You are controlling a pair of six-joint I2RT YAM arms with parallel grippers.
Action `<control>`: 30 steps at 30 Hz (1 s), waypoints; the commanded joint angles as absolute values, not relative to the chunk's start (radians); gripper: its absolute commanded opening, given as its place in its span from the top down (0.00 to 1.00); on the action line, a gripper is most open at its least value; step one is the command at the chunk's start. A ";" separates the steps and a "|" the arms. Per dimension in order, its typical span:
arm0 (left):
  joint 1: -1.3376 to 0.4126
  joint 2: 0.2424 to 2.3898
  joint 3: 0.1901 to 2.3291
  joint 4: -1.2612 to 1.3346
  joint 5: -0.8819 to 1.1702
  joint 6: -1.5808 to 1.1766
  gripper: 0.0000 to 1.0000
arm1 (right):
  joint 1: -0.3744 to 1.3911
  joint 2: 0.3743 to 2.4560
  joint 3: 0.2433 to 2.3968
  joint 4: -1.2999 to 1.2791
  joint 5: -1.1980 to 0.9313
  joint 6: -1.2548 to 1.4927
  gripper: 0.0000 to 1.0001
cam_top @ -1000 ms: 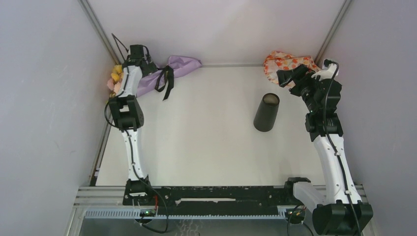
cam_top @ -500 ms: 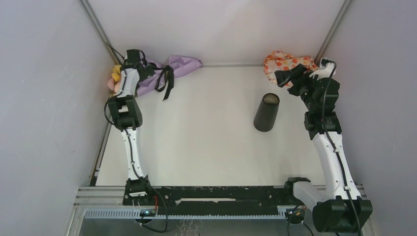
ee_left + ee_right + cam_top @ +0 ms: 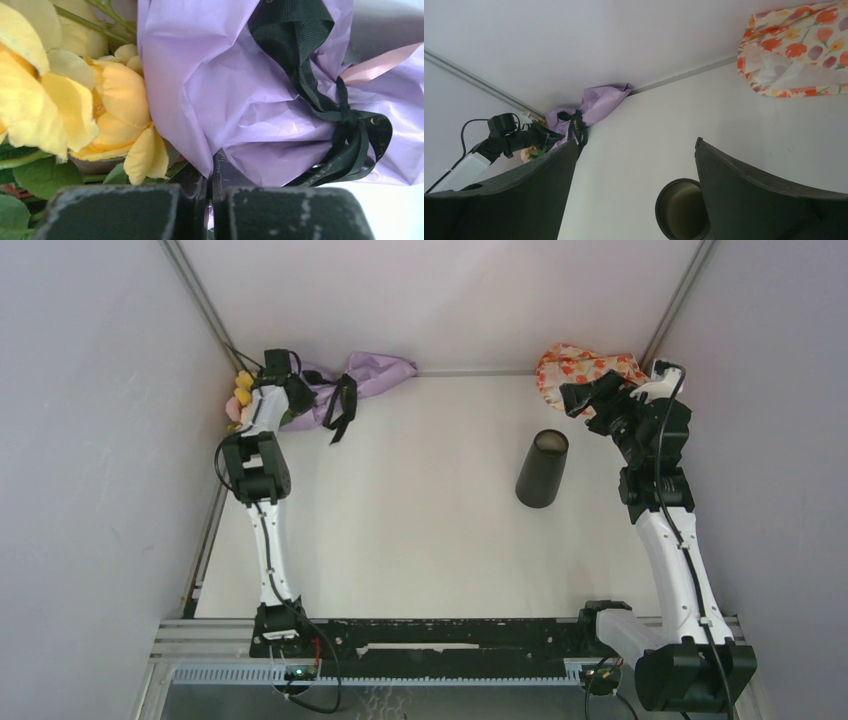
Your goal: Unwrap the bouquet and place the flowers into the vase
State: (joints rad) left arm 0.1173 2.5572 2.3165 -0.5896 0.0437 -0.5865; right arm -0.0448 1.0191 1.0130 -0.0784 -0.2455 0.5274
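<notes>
The bouquet (image 3: 372, 371) lies in the far left corner, its lilac wrapping paper (image 3: 240, 90) tied with a black ribbon (image 3: 350, 131). Yellow flowers (image 3: 75, 100) stick out at its left end, also seen from above (image 3: 241, 393). My left gripper (image 3: 292, 392) is shut on a fold of the lilac paper (image 3: 210, 172). The black vase (image 3: 542, 468) stands upright right of centre. My right gripper (image 3: 577, 398) hovers open beyond the vase, empty; the vase's mouth (image 3: 680, 207) shows beside its right finger (image 3: 764, 195).
An orange-and-white floral cloth bundle (image 3: 582, 364) sits in the far right corner, just behind my right gripper, and shows at the wrist view's top right (image 3: 796, 50). Grey walls close in on three sides. The white tabletop (image 3: 420, 530) is bare between the arms.
My left gripper has closed on the bouquet's lilac paper, and the wrapping's tail has shifted slightly. The right arm has barely moved.
</notes>
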 commanded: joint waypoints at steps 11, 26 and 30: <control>-0.083 2.123 1.914 -0.582 0.187 -0.513 1.00 | -0.055 1.004 1.015 -0.044 -0.274 0.562 0.05; -0.192 1.679 1.283 -0.480 0.230 -0.516 1.00 | 0.059 0.905 1.040 -0.077 -0.317 0.529 0.07; -0.195 1.589 1.218 -0.498 0.147 -0.526 1.00 | 0.107 0.873 1.040 -0.094 -0.308 0.518 0.07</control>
State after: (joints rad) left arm -0.1871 1.7248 1.2575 -0.5262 0.2268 -0.5236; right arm 0.0692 0.9096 1.0126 -0.0826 -0.3042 0.5442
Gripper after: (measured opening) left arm 0.014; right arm 0.935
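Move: The left hand already pinches the edge of the bouquet's purple wrapping. The ribbon bow is about 9 cm to its right and 4 ahead, the yellow blossoms some 18 cm left and 2 ahead, a little lower. The open table it heads for is about 25 cm back and 18 right. The vase stands roughly 66 cm right and 27 back. From the right hand the bow is about 31 cm ahead, 64 left and far below; the vase is level fore-and-aft, 5 left, 25 below. Back and to the right, out of the far left corner, the left hand hauls the bouquet about 25 cm back and 18 across, rising some 6 cm on the way and easing slightly down, turning about 25 degrees clockwise, fingers still shut on the purple wrapping. The right hand, after waiting, drifts about 5 cm left, back and up, staying open and swinging a little counter-clockwise towards the bouquet. ##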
